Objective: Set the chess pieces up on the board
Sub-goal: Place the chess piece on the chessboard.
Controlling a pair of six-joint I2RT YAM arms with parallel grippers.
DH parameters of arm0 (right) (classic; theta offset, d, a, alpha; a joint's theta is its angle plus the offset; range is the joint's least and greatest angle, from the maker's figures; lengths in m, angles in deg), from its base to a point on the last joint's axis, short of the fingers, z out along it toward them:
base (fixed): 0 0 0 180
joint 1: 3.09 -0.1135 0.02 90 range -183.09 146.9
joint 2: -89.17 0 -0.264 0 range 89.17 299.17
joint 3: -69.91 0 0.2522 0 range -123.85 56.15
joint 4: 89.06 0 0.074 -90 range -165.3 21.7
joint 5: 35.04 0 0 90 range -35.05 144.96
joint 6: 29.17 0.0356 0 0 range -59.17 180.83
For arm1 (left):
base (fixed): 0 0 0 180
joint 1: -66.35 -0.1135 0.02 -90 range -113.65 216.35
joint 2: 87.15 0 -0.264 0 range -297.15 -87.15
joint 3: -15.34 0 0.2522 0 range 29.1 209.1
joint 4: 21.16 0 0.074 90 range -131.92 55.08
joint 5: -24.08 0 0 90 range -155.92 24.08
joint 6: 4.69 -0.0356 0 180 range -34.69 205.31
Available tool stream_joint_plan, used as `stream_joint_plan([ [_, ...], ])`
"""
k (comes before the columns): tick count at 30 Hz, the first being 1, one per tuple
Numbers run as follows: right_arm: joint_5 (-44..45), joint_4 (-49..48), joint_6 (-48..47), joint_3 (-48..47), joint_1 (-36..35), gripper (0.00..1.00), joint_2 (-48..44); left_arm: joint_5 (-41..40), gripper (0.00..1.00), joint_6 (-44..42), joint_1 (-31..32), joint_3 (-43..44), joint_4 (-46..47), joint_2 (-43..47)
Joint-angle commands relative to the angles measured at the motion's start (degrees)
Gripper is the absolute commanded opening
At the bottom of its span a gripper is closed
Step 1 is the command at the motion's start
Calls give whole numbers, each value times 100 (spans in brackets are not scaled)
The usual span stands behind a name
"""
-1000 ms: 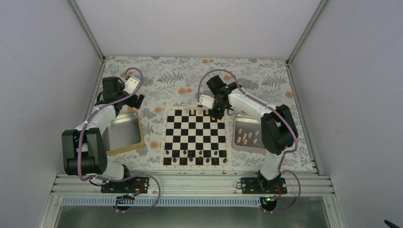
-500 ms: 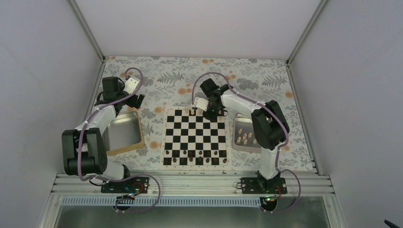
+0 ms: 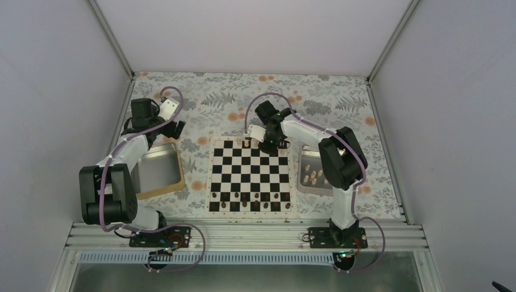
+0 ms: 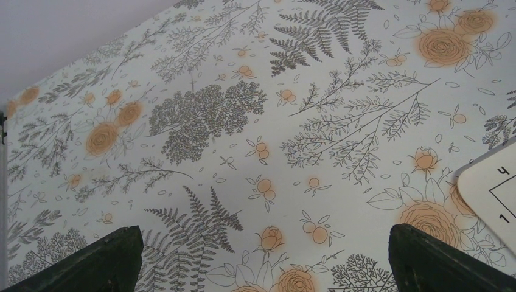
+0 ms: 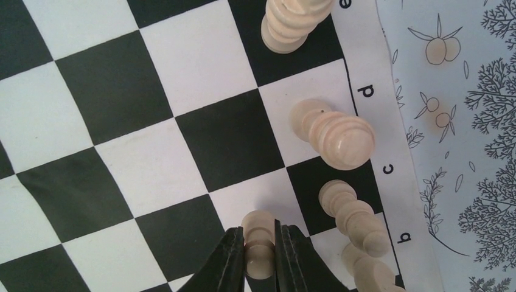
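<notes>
The board point(image 3: 249, 175) lies in the middle of the table. My right gripper point(image 3: 265, 145) is over its far edge. In the right wrist view the right gripper point(image 5: 260, 252) is shut on a pale tan pawn point(image 5: 259, 230), held upright over a white square one row in from the lettered border. Pale pieces stand in the edge row beside it: one point(image 5: 336, 135) on d, one point(image 5: 352, 210) on c, another point(image 5: 291, 21) on e. My left gripper point(image 3: 176, 129) is open and empty, its dark fingertips point(image 4: 91, 263) wide apart over the floral cloth.
A steel tray point(image 3: 304, 163) right of the board holds several pale pieces point(image 3: 314, 176). Another steel tray point(image 3: 157, 167) sits left of the board. Dark brown chessmen point(image 3: 249, 199) fill the board's near rows. A board corner point(image 4: 493, 188) shows in the left wrist view.
My right gripper has moved down over the board's far edge with the pawn in it. The left arm has not moved.
</notes>
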Motion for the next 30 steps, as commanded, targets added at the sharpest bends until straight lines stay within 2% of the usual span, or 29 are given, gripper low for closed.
stream_joint_plan([
  [1,-53,-52,59,-113,-51,14,137,162,100,-8,-33,98,68,80],
  [10,-77,-39,60,-85,-51,21,184,190,100,-16,-33,105,50,64],
  [16,23,-39,118,-101,-27,33,1,192,100,-16,-33,115,50,60],
  [24,462,416,164,-152,230,38,-1113,119,100,-7,-33,109,48,107],
  [30,739,707,-25,655,1000,42,-2109,68,100,-7,-42,115,66,148],
])
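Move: The right hand already holds the pawn over its c-file square in the second row, which lies straight below, about 3 cm down. The bishop on the edge row stands about 4 cm ahead; the neighbouring pawn is level with the hand, 4 cm to the right. The knight is 4 cm ahead and 4 cm right. From the idle left hand, that square lies roughly 33 cm right, 8 cm back and 12 cm below. The right hand eases down slightly, opens to release the pawn, then rises about 10 cm, drifting right. ##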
